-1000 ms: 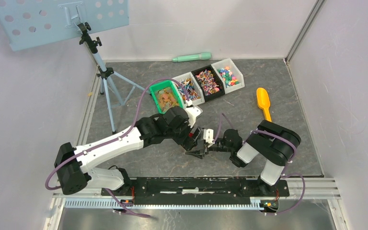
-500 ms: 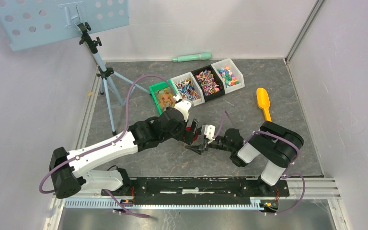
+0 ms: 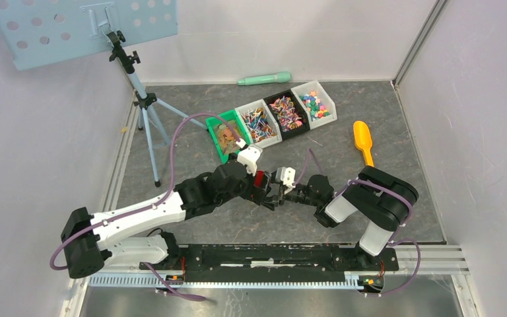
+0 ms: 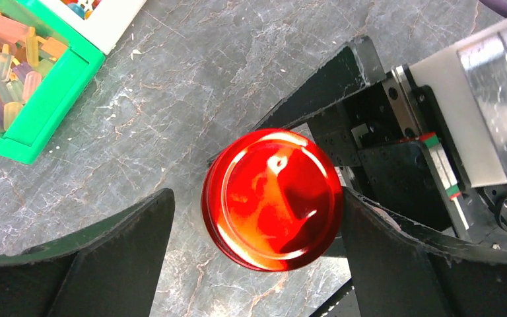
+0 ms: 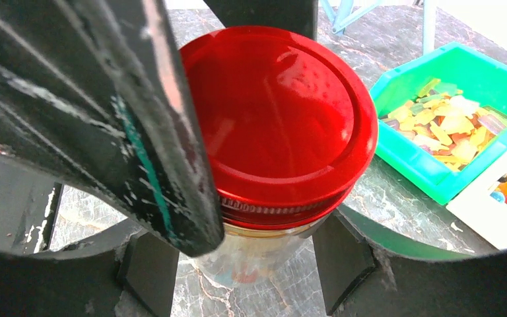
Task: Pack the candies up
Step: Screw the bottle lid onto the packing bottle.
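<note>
A glass jar with a red lid (image 3: 259,179) is held above the grey table between both grippers. My left gripper (image 4: 257,257) is open over the lid (image 4: 272,198): the right finger is at its rim, the left finger stands apart. My right gripper (image 5: 245,267) is closed around the jar body (image 5: 257,251) below the lid (image 5: 277,125), with its fingers gripping both sides. A few candies show dimly through the glass. Loose candies (image 3: 286,112) fill a row of bins; the golden ones lie in the green bin (image 5: 449,125), also in the left wrist view (image 4: 6,59).
The green bin's rim (image 3: 212,135) is just behind the jar, with two white bins (image 3: 269,132) (image 3: 323,89) and a black bin beside it. A yellow scoop (image 3: 364,142) lies at the right, a mint tube (image 3: 264,79) at the back wall, a tripod (image 3: 146,112) at the left.
My left arm has stretched out and its gripper has moved back and up toward the bins. My right gripper has moved up and slightly back with the jar.
</note>
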Robot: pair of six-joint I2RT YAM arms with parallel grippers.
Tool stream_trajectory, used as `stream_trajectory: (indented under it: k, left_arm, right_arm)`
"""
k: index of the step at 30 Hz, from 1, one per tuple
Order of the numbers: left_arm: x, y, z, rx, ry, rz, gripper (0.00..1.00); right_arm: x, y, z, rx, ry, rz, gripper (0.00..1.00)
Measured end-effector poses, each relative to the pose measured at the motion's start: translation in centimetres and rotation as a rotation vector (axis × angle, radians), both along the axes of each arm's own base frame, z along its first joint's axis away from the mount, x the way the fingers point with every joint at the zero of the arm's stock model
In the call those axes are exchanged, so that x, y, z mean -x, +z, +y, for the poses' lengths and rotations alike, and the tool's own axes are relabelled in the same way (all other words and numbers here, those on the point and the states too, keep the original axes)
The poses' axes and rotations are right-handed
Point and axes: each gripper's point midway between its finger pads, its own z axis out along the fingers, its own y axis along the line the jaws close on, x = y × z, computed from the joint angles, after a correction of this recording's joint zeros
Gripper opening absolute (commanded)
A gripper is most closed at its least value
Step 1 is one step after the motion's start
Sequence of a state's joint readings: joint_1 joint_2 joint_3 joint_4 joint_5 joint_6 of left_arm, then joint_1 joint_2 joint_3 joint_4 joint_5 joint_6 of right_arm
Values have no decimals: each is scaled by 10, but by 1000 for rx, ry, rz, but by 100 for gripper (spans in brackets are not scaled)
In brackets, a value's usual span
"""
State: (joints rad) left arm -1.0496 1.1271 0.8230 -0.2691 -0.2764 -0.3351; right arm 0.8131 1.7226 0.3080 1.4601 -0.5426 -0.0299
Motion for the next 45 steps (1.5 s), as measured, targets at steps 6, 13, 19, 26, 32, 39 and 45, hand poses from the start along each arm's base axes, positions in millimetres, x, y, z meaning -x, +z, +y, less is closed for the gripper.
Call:
stream_trajectory:
  k: [6, 13, 19, 26, 32, 39, 45]
  left_arm:
    - [1, 6, 6, 18, -20, -51, 100]
    - [2, 10, 1, 27, -54, -67, 98]
    - [2, 10, 1, 24, -56, -69, 93]
    - [1, 10, 2, 6, -70, -86, 81]
    - [4, 10, 2, -22, -115, -108, 63]
    - [22, 19, 4, 3, -248, -142, 60]
    - [36, 18, 1, -12, -379, -154, 62]
  right_arm:
    - [0, -1, 3, -3, 7, 14, 39]
    - [1, 0, 4, -7, 21, 15, 39]
    - [1, 3, 6, -15, 28, 24, 39]
    - [2, 6, 8, -25, 37, 32, 38]
    - [4, 6, 8, -23, 55, 28, 31]
    - [17, 15, 5, -33, 138, -8, 35]
    - [35, 14, 4, -33, 236, 53, 35]
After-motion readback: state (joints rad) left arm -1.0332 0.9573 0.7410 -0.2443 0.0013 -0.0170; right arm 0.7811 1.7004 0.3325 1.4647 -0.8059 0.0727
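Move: The red lid already sits on the bottle, between the left hand's wide-open fingers, roughly 1 cm to the right of that hand's point and level with it. From the left hand, the green tray of gummies is some 18 cm ahead, 10 cm left and 13 cm down; the white lollipop tray is 22 cm ahead, about 1 cm left and equally low. The right hand already grips the bottle, and the lid is about 4 cm straight above its point. The left fingers close onto the rim of the lid and pinch it from both sides, after the hand has eased up about 1 cm. The right keeps its grip on the bottle below. Then both hands draw back together some 3.5 cm towards the bases, rising slightly, as the left twists clockwise to about 20 degrees and the right swings counter-clockwise some 15 degrees, turning lid against bottle. ##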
